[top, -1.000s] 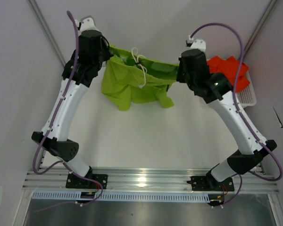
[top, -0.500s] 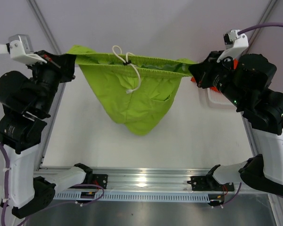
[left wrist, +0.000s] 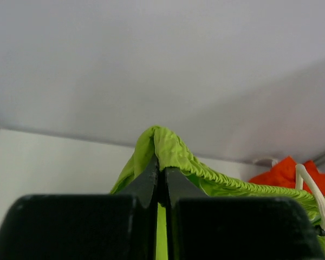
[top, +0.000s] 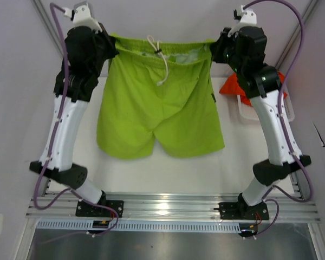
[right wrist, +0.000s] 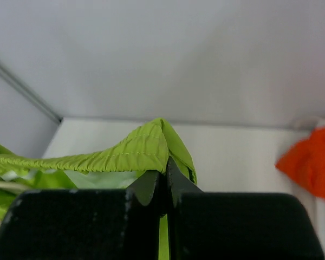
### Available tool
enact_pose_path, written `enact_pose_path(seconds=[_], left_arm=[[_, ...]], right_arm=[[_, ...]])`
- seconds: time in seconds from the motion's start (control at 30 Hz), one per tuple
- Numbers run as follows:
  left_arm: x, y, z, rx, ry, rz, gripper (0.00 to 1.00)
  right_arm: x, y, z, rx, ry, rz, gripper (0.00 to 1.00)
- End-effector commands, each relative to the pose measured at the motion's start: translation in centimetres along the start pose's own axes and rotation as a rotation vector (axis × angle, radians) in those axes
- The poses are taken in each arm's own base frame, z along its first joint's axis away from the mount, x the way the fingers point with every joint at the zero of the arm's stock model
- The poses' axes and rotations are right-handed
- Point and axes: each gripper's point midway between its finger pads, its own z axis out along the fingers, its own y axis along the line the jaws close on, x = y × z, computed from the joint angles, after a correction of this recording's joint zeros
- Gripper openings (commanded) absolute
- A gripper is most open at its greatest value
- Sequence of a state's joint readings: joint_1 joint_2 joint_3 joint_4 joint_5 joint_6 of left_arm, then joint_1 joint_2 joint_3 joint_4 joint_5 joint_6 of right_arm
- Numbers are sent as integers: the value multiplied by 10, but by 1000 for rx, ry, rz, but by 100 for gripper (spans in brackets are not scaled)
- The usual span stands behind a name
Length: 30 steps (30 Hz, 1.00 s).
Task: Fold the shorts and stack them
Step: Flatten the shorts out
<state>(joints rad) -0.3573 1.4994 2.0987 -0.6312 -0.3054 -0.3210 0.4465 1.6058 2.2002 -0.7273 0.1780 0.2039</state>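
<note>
The lime green shorts [top: 157,103] hang spread out in the air between my arms, legs down, with a white drawstring [top: 161,62] at the waistband. My left gripper [top: 111,44] is shut on the left waistband corner [left wrist: 165,149]. My right gripper [top: 214,46] is shut on the right waistband corner [right wrist: 151,143]. The waistband is stretched taut at the far side of the table. The orange-red shorts [top: 234,86] lie at the right, partly hidden behind my right arm; they also show in the left wrist view [left wrist: 292,173] and the right wrist view [right wrist: 311,160].
A white mesh basket [top: 284,111] stands at the right edge, under the orange-red shorts. Grey walls close the far side and both sides. An aluminium rail [top: 168,208] runs along the near edge with the arm bases.
Both arms have swung the green shorts from hanging bunched to hanging spread out with both legs open. The grippers have moved back toward the far wall, still holding the waistband.
</note>
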Motion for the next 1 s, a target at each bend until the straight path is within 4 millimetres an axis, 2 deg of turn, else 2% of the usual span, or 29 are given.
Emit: enact_pose_path(seconds=[0.0, 0.03, 0.07, 0.1, 0.17, 0.2, 0.23, 0.27, 0.3, 0.33, 0.37, 0.4, 0.43, 0.47, 0.5, 0.53, 0.57, 0.6, 0.63, 0.67, 0.7, 0.73, 0.77, 0.8, 0.83, 0.87, 0.9, 0.93, 0.97], left_arm=[[-78, 0, 14, 15, -208, -51, 0], [-86, 0, 29, 19, -232, -52, 0], [-103, -3, 27, 36, -288, -70, 0], [-110, -6, 27, 61, -310, -75, 0], [-116, -4, 28, 75, -340, -79, 0], [-120, -7, 29, 97, -372, -82, 0], [-124, -9, 27, 112, -393, -85, 0], [-140, -12, 8, 138, -444, -97, 0], [-121, -9, 22, 136, -423, -96, 0], [-120, -9, 20, 144, -433, -102, 0], [-120, -10, 15, 156, -445, -115, 0], [-86, -1, 27, 143, -401, -109, 0], [-78, 1, 26, 146, -401, -117, 0], [-45, 10, 37, 132, -353, -138, 0], [-45, 11, 25, 143, -366, -154, 0], [16, 28, 43, 98, -259, -146, 0], [32, 35, 42, 77, -232, -184, 0], [38, 41, 30, 62, -235, -216, 0], [115, 66, 35, 11, -127, -219, 0], [128, 73, 28, -9, -129, -261, 0], [126, 78, 11, -11, -164, -293, 0], [189, 102, 4, -70, -73, -295, 0], [197, 111, -3, -101, -76, -294, 0], [220, 122, -11, -135, -40, -289, 0], [220, 128, -21, -152, -47, -292, 0], [245, 141, -29, -205, 14, -275, 0], [258, 156, -36, -273, 30, -270, 0], [262, 163, -41, -311, 37, -287, 0], [271, 172, -46, -347, 62, -276, 0]], right_arm=[[-83, 8, 46, -143, -287, 79, 0], [-105, 15, 40, -178, -348, 82, 0], [-109, 17, 44, -203, -359, 82, 0], [-119, 13, 46, -214, -395, 89, 0], [-124, 16, 49, -289, -414, 112, 0], [-139, 6, 46, -300, -473, 115, 0], [-143, 9, 39, -353, -480, 124, 0], [-139, 5, 43, -362, -474, 119, 0], [-139, 0, 44, -360, -476, 117, 0], [-135, -12, 48, -344, -465, 115, 0], [-111, -17, 57, -356, -396, 128, 0], [-101, -22, 61, -369, -375, 139, 0], [-88, -36, 65, -365, -348, 156, 0], [-85, -32, 49, -407, -348, 187, 0], [-36, -49, 69, -385, -277, 233, 0], [-15, -54, 68, -380, -246, 253, 0], [-6, -50, 54, -376, -240, 264, 0], [54, -61, 64, -331, -129, 302, 0], [81, -60, 61, -314, -87, 315, 0], [95, -45, 44, -322, -79, 318, 0], [161, -63, 44, -216, 10, 364, 0], [186, -64, 36, -183, 34, 380, 0], [207, -52, 25, -189, 51, 390, 0], [214, -51, 7, -165, 36, 394, 0], [257, -52, -6, -131, 113, 387, 0], [279, -48, -19, -108, 163, 359, 0], [284, -17, -43, -174, 170, 303, 0], [304, -22, -53, -111, 182, 264, 0], [318, -14, -66, -120, 213, 233, 0]])
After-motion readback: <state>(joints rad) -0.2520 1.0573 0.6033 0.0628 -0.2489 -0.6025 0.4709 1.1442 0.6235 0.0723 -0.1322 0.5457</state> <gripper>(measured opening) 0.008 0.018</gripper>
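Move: Both hands hold the green shorts up by the waistband corners; the table patch for them lies about 40 cm below and 5 cm ahead, 16 cm to the left hand's right and 16 cm to the right hand's left. The shorts' middle hangs 18 cm below that same midline, some 4 cm back. From the right hand, the red shorts on the basket lie roughly 10 cm ahead, 20 cm right and 35 cm below. Still pinching the waistband corners, both hands swing forward some 10 cm, then drop 35 cm tableward and back. ##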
